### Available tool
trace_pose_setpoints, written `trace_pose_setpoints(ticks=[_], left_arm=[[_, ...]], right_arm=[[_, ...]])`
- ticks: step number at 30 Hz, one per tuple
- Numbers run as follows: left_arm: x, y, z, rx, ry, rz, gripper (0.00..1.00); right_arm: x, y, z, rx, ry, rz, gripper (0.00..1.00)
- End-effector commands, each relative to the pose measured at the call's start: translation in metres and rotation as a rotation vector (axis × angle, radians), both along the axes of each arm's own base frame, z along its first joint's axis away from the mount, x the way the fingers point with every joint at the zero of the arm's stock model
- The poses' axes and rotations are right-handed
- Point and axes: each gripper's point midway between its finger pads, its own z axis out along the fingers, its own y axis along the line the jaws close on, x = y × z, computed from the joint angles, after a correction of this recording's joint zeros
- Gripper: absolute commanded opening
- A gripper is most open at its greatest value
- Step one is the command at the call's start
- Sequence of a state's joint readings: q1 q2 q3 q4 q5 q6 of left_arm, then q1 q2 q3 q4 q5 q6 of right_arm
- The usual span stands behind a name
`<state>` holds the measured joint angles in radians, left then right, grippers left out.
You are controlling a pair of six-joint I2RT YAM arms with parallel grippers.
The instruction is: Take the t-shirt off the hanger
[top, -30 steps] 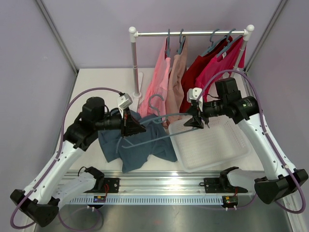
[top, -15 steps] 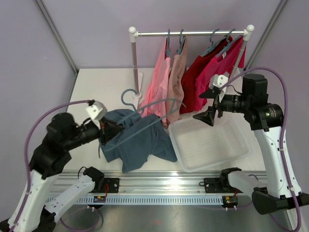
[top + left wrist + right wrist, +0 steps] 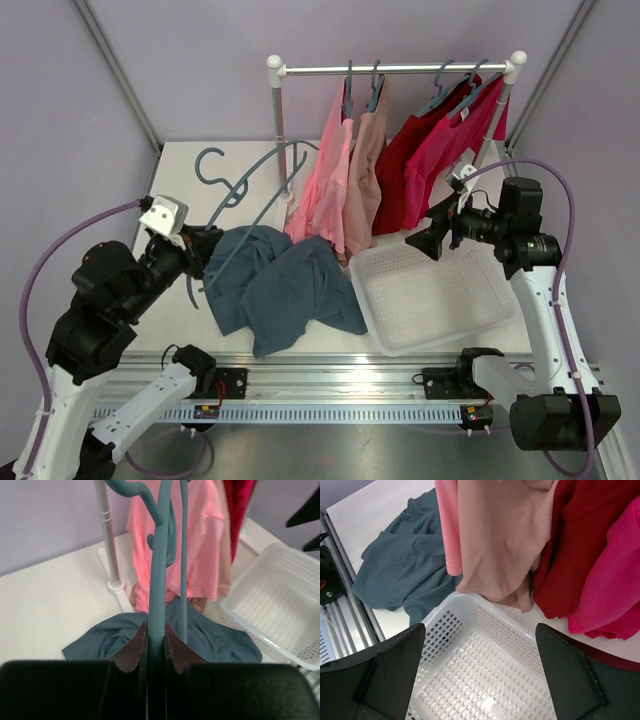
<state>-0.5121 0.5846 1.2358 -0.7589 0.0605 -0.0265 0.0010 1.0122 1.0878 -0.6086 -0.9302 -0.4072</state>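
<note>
The teal t-shirt (image 3: 285, 290) lies crumpled on the table, off the hanger; it also shows in the left wrist view (image 3: 215, 637) and the right wrist view (image 3: 405, 565). My left gripper (image 3: 203, 248) is shut on the bare teal hanger (image 3: 255, 185), which is held up and tilted toward the back right, its hook sticking out to the left. In the left wrist view the hanger (image 3: 160, 575) runs up between my shut jaws (image 3: 156, 635). My right gripper (image 3: 428, 240) is open and empty above the white basket (image 3: 490, 300).
A clothes rail (image 3: 395, 69) at the back holds pink, beige, red and magenta shirts (image 3: 335, 180) on hangers. Its pole (image 3: 280, 130) stands close to the held hanger. The white basket (image 3: 470, 605) is empty at the right.
My left gripper pulled back to the left and lifted the hanger clear of the teal t-shirt, which stays on the table. My right gripper moved slightly right, open.
</note>
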Motion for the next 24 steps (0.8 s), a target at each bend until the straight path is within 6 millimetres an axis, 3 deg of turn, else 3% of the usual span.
trace_pose_setpoints(ticks=[1,6,14,24], left_arm=[[0.033,0.012,0.012,-0.009,-0.051,0.148,0.00],[0.055,0.014,0.004,0.021,-0.040,0.217,0.00],[0.087,-0.001,-0.016,0.054,0.000,0.231,0.00],[0.141,-0.019,-0.001,0.100,-0.051,0.269,0.00]], right_arm=[[0.001,0.002,0.013,0.066,-0.065,0.026,0.99],[0.004,-0.005,0.005,0.068,-0.058,-0.006,0.99],[0.000,-0.009,0.005,0.085,-0.057,-0.012,0.99],[-0.004,-0.009,0.010,0.087,-0.063,-0.009,0.99]])
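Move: My left hand already holds the bare hanger, high over the table's front left. The left end of the rack's bar, where it seems bound, lies some 42 cm ahead, 10 cm to the right and about 5 cm higher. The pulled-off t-shirt lies about 13 cm ahead, 12 cm right and 38 cm below; the pink shirt hangs some 38 cm ahead, 22 cm right and 20 cm lower. From my empty right hand that bar end is about 36 cm ahead, 35 cm left and 15 cm up. I carry the empty hanger forward with my left hand, about 12 cm towards the rack's left post, sinking some 5 cm on the way and easing slightly right near the end. My wrist swings counter-clockwise by 10 to 15 degrees, rolls its left side up about as much and dips a little, while my fingers keep their grip on the hanger. ##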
